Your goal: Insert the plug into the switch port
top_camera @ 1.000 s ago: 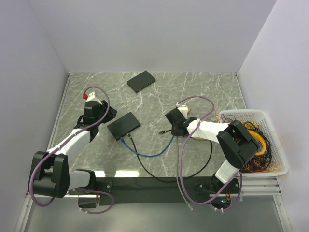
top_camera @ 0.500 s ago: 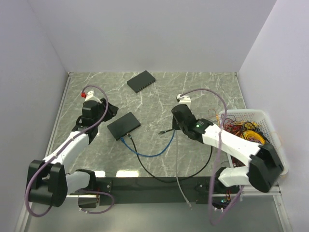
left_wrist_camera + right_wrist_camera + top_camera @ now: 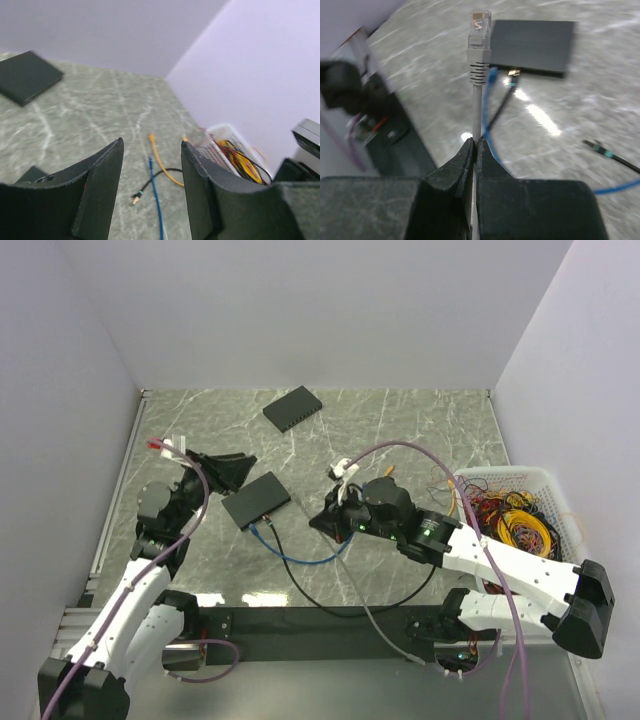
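Observation:
The thin orange cable lies on the table by the basket, its plug point(image 3: 389, 472) point(image 3: 150, 136) free of both grippers. The switch point(image 3: 256, 499) point(image 3: 532, 45) is a dark oblong box left of centre, with a blue cable point(image 3: 310, 558) and a black cable going into its near side. My right gripper point(image 3: 322, 521) point(image 3: 475, 142) is shut on a grey cable point(image 3: 476, 107), whose clear connector point(image 3: 480, 21) sticks up past the fingers and points toward the switch. My left gripper point(image 3: 238, 472) point(image 3: 151, 145) is open and empty, raised just left of the switch.
A second flat black slab point(image 3: 292, 407) point(image 3: 27, 75) lies at the back. A white basket point(image 3: 500, 473) full of tangled cables stands at the right edge. The black cable's loose end point(image 3: 135, 199) point(image 3: 592, 145) lies mid-table. Walls enclose the left, back and right sides.
My right arm has swung left and nearer, carrying the grey cable from the table's middle toward the switch. My left arm has pulled back and lifted, its gripper now pointing right.

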You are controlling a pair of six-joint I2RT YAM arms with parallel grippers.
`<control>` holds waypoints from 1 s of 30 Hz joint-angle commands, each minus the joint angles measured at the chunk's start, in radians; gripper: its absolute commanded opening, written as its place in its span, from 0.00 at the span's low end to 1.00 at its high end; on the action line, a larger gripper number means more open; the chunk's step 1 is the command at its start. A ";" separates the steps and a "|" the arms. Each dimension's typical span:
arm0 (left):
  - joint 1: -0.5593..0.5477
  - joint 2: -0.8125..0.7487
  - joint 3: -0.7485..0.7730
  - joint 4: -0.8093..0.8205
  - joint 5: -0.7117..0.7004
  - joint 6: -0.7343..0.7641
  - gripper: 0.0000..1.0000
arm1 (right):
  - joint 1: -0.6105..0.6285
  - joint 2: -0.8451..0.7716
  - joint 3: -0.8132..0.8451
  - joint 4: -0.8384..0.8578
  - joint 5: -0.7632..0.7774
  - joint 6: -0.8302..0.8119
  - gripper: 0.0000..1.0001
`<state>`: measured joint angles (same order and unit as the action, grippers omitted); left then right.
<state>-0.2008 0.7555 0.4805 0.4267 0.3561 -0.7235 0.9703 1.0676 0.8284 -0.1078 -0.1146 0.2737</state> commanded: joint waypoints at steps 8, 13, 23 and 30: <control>-0.028 -0.068 -0.062 0.153 0.184 -0.068 0.55 | 0.070 0.025 0.018 0.138 -0.166 -0.008 0.00; -0.057 -0.123 -0.074 0.136 0.196 -0.079 0.56 | 0.070 0.032 0.017 0.164 -0.186 -0.010 0.00; -0.058 -0.261 -0.074 0.121 0.159 -0.119 0.57 | -0.079 0.029 -0.023 0.536 -0.820 0.244 0.00; -0.058 -0.300 -0.051 0.113 0.141 -0.123 0.56 | -0.160 0.121 -0.086 1.026 -1.100 0.620 0.00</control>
<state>-0.2569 0.4751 0.3931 0.5320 0.5129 -0.8337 0.8139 1.1675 0.7509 0.6216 -1.0164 0.6945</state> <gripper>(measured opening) 0.565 0.042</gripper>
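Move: The grey plug sticks out of the right hand's grip, about 7 cm back, 12 cm right and 6 cm below the empty left hand. The left gripper lies from the right hand about 11 cm ahead, 15 cm left and 6 cm higher. The switch is on the table some 7 cm ahead, 2 cm left and 27 cm below the left hand. A loose black cable end lies about 14 cm ahead, 6 cm right and 22 cm below the right hand. Still pinching the grey cable behind its plug, the right hand draws back and climbs, about 8 cm each, while swinging some 40 degrees counter-clockwise so its fingers end level, aimed left towards the other gripper. The left hand, fingers staying half open, backs off 9 cm and rises 5, turning slightly clockwise and tipping up, closing on the plug without touching it. ##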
